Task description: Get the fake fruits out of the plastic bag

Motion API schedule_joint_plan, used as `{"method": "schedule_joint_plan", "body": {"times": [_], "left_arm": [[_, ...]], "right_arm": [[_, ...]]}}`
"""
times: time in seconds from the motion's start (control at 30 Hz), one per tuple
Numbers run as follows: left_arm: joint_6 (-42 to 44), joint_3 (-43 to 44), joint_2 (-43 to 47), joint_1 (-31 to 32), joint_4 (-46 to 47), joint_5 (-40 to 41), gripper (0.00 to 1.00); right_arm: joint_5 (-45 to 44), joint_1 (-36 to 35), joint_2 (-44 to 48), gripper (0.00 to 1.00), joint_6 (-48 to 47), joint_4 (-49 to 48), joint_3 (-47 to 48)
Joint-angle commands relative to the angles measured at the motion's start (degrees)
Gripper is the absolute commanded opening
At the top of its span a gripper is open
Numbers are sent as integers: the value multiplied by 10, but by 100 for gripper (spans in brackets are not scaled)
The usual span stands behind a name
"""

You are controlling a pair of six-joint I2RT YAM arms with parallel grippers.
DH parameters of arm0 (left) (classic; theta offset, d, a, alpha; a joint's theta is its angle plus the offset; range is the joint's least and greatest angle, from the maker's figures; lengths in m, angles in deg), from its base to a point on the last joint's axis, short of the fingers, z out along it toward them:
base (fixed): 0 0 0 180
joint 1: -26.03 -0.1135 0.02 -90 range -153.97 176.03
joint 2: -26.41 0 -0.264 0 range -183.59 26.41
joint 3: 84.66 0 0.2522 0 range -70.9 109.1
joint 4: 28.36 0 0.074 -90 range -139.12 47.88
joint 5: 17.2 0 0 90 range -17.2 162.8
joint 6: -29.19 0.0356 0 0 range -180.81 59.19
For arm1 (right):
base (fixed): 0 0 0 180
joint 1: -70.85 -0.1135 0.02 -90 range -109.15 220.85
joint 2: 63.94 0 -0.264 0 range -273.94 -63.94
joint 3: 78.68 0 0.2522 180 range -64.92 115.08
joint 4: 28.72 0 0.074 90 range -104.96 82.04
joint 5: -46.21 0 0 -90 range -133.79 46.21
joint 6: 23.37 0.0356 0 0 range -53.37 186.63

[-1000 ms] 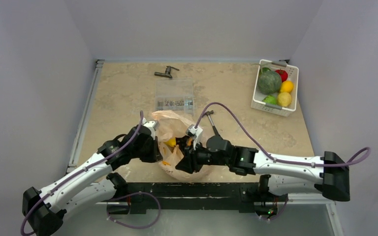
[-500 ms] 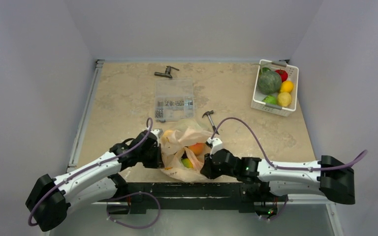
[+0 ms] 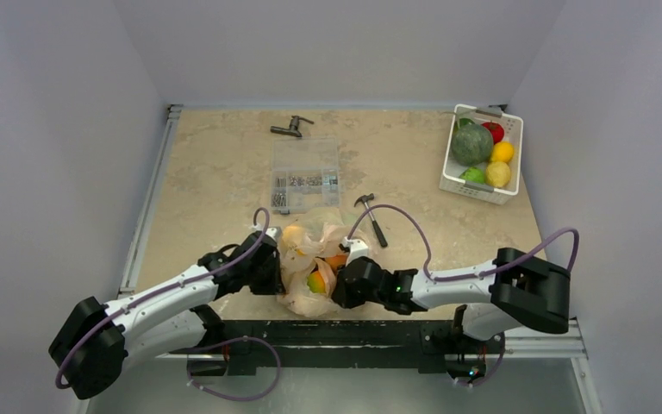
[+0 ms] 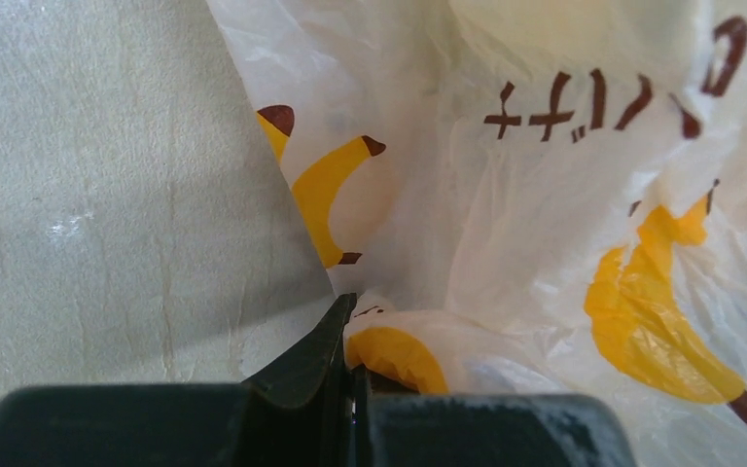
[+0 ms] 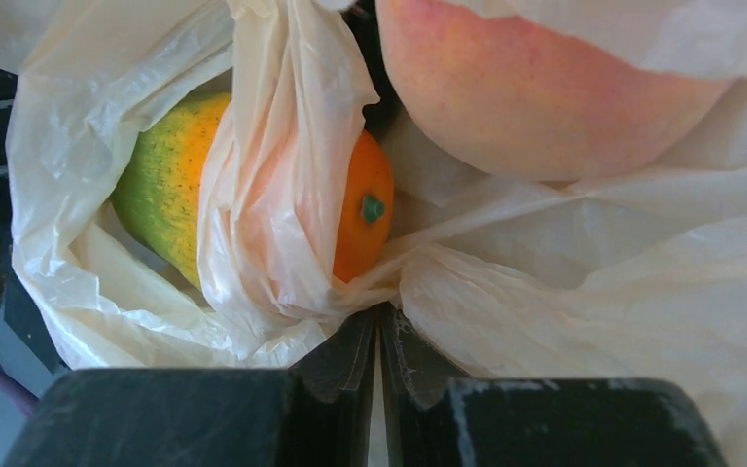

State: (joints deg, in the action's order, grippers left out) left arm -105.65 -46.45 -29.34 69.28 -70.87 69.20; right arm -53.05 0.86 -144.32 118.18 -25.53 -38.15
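The plastic bag (image 3: 306,259) lies crumpled near the table's front edge, between both arms. In the left wrist view the plastic bag (image 4: 545,195) shows yellow banana prints, and my left gripper (image 4: 353,326) is shut on a fold of its film. My right gripper (image 5: 381,313) is shut on a bunched edge of the plastic bag (image 5: 564,292). Inside lie the fake fruits: a peach (image 5: 545,88) and a green, yellow and orange fruit with a green stem dot (image 5: 362,219). From above, the peach (image 3: 336,260) and the green-yellow fruit (image 3: 316,282) show through the mouth.
A white basket (image 3: 448,164) at the back right holds a dark green vegetable and red, yellow and green pieces. A clear parts box (image 3: 306,175) stands behind the bag, a small hammer (image 3: 368,216) to its right, and a black tool (image 3: 290,127) at the back.
My right gripper has closed onto the bag's edge. Both grippers have lowered toward the table, the right one further.
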Motion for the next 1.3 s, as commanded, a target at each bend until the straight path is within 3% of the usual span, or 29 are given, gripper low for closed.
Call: {"method": "schedule_joint_plan", "body": {"times": [0.0,0.13,0.33,0.43,0.57,0.67,0.93,1.13,1.27], "left_arm": [[-25,-12,3,2,26,4,0],[-28,-15,46,1,28,-6,0],[-13,41,125,2,-58,-2,0],[-10,48,148,2,-72,5,0],[-6,61,143,1,-76,-16,0],[-3,58,133,1,-70,-17,0],[-22,24,134,2,-47,-40,0],[-34,8,173,1,-42,-50,0],[-43,7,167,2,-46,-58,0]], "right_arm": [[-41,3,19,10,-49,74,36],[-32,1,112,30,-80,132,53],[19,3,194,53,-116,147,73],[24,8,181,62,-115,144,94],[54,77,141,59,-88,105,89],[59,78,116,74,-132,58,90],[84,79,79,92,-137,-23,99],[85,79,-12,96,-156,-61,140],[51,65,-59,87,-196,-32,183]]}}
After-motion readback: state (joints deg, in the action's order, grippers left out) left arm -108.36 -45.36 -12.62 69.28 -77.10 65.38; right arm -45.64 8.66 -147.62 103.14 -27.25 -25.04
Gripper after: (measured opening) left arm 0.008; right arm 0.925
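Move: The right hand, fingertips down in the bag by the fruit, has the green-and-orange fruit about 5 cm to its left, some 3 cm ahead and 1 cm higher. The peach is about 7 cm ahead and 2 cm left; the pale yellow fruit under the film 14 cm ahead and 10 cm left; the hammer 17 cm ahead and 8 cm right. From the left hand, which already grips the bag's left edge, the green-and-orange fruit lies 8 cm right and 3 cm ahead. The right hand comes up about 10 cm out of the bag folds with its nearly shut fingers spreading almost fully, then reaches some 6 cm forward and 5 cm left over the green-and-orange fruit and ends by sinking 2 to 4 cm, the open fingers straddling a strand of film. Meanwhile the left hand keeps its pinch on the bag's edge and raises it about 5 cm, tilting roughly 10 degrees and then nearly holding that height. ##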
